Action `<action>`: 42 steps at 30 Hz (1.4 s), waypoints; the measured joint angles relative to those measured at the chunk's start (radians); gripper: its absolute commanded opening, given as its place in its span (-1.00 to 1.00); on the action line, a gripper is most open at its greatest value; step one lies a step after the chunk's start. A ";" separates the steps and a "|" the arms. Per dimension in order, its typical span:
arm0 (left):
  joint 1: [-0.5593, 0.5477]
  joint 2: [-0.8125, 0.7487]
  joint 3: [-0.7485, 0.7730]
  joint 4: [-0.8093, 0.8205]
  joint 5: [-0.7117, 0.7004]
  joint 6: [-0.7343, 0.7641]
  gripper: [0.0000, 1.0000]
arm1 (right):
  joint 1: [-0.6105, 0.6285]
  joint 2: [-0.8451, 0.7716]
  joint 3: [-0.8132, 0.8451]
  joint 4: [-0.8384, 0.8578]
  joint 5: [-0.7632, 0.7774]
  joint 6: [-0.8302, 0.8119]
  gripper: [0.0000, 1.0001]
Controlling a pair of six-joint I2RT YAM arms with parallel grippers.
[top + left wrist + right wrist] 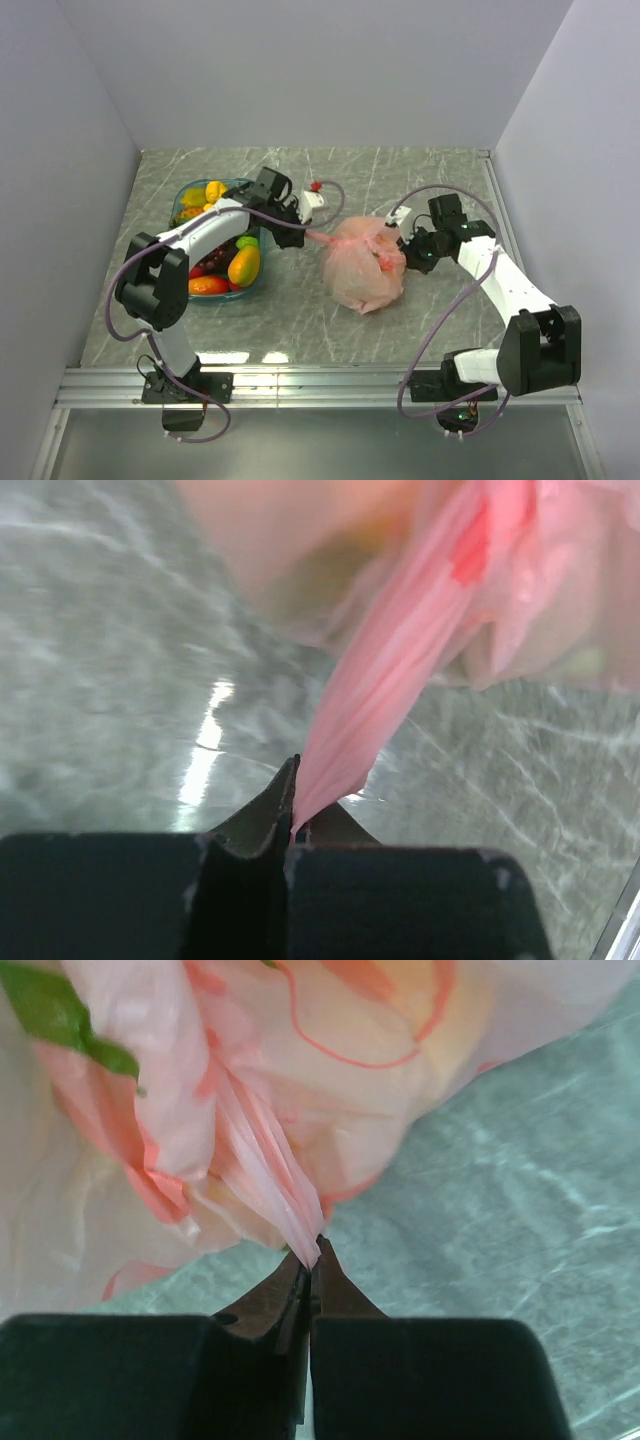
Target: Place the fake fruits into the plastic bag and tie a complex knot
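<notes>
The pink plastic bag [363,265] lies bulging on the table's middle, with fruit shapes showing through it. My left gripper [303,236] is shut on a stretched pink handle tail [375,700] at the bag's left. My right gripper [403,254] is shut on another pleated pink tail [270,1175] at the bag's right side. The bag fills the top of both wrist views [300,1070]. Several fake fruits [243,265], yellow-orange, red and green, lie in the teal tray [182,195] at the left. A bunched pink twist [385,262] sits on the bag near my right gripper.
A small red and white piece [315,187] is mounted on the left gripper. Grey walls close in the table at the back and both sides. A metal rail [320,385] runs along the near edge.
</notes>
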 measured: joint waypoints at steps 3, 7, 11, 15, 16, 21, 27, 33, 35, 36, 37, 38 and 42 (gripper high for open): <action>0.055 0.000 0.042 0.022 0.031 -0.053 -0.99 | -0.043 -0.020 0.004 0.040 -0.040 0.000 -1.00; 0.102 -0.007 0.065 0.045 0.056 -0.097 -0.99 | -0.101 -0.023 0.030 0.077 -0.090 -0.001 -1.00; 0.146 -0.017 0.083 0.066 0.100 -0.131 -0.99 | -0.154 -0.023 0.074 0.092 -0.146 0.000 -1.00; 0.204 -0.017 0.140 0.067 0.161 -0.152 -0.99 | -0.182 -0.029 0.097 0.116 -0.203 0.000 -1.00; 0.218 -0.017 0.151 0.068 0.173 -0.153 -0.99 | -0.185 -0.032 0.097 0.124 -0.216 -0.001 -1.00; 0.259 -0.019 0.154 0.067 0.219 -0.150 -0.99 | -0.212 -0.035 0.080 0.167 -0.259 -0.008 -1.00; 0.280 -0.019 0.128 0.067 0.261 -0.128 -0.99 | -0.259 -0.003 0.041 0.223 -0.307 -0.016 -1.00; 0.280 -0.017 0.108 0.063 0.256 -0.119 -0.99 | -0.266 0.046 0.027 0.224 -0.322 0.002 -1.00; 0.280 -0.017 0.108 0.064 0.251 -0.118 -0.99 | -0.266 0.048 0.034 0.213 -0.325 0.018 -1.00; 0.277 -0.017 0.108 0.064 0.246 -0.117 -0.99 | -0.266 0.048 0.044 0.202 -0.324 0.027 -1.00; 0.274 -0.017 0.108 0.067 0.238 -0.118 -0.99 | -0.264 0.048 0.055 0.197 -0.322 0.035 -1.00; 0.269 -0.017 0.108 0.070 0.228 -0.118 -0.99 | -0.263 0.048 0.068 0.190 -0.316 0.043 -1.00; 0.229 -0.019 0.087 0.106 0.153 -0.122 -0.99 | -0.243 0.049 0.082 0.177 -0.254 0.077 -1.00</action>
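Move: The pink plastic bag's knot lies about 16 cm to the right of the left gripper, 2 cm back and a little below; the fruit-filled bag body is some 14 cm right and 8 cm back. The fruit basket is about 21 cm to its left, level with it fore and aft and lower. From the right gripper the knot is roughly 7 cm left and 1 cm ahead, the bag body some 11 cm left and 5 cm back. Keep both grippers shut on their twisted bag handles and sweep them forward and up together, each about 7 cm forward, while spreading them apart, the left one about 5 cm left and the right one a few centimetres right, to draw out the handles. Swing both sets of fingertips inwards, flatter towards the bag, some 15 degrees, then sink both hands a few centimetres at the far end. ##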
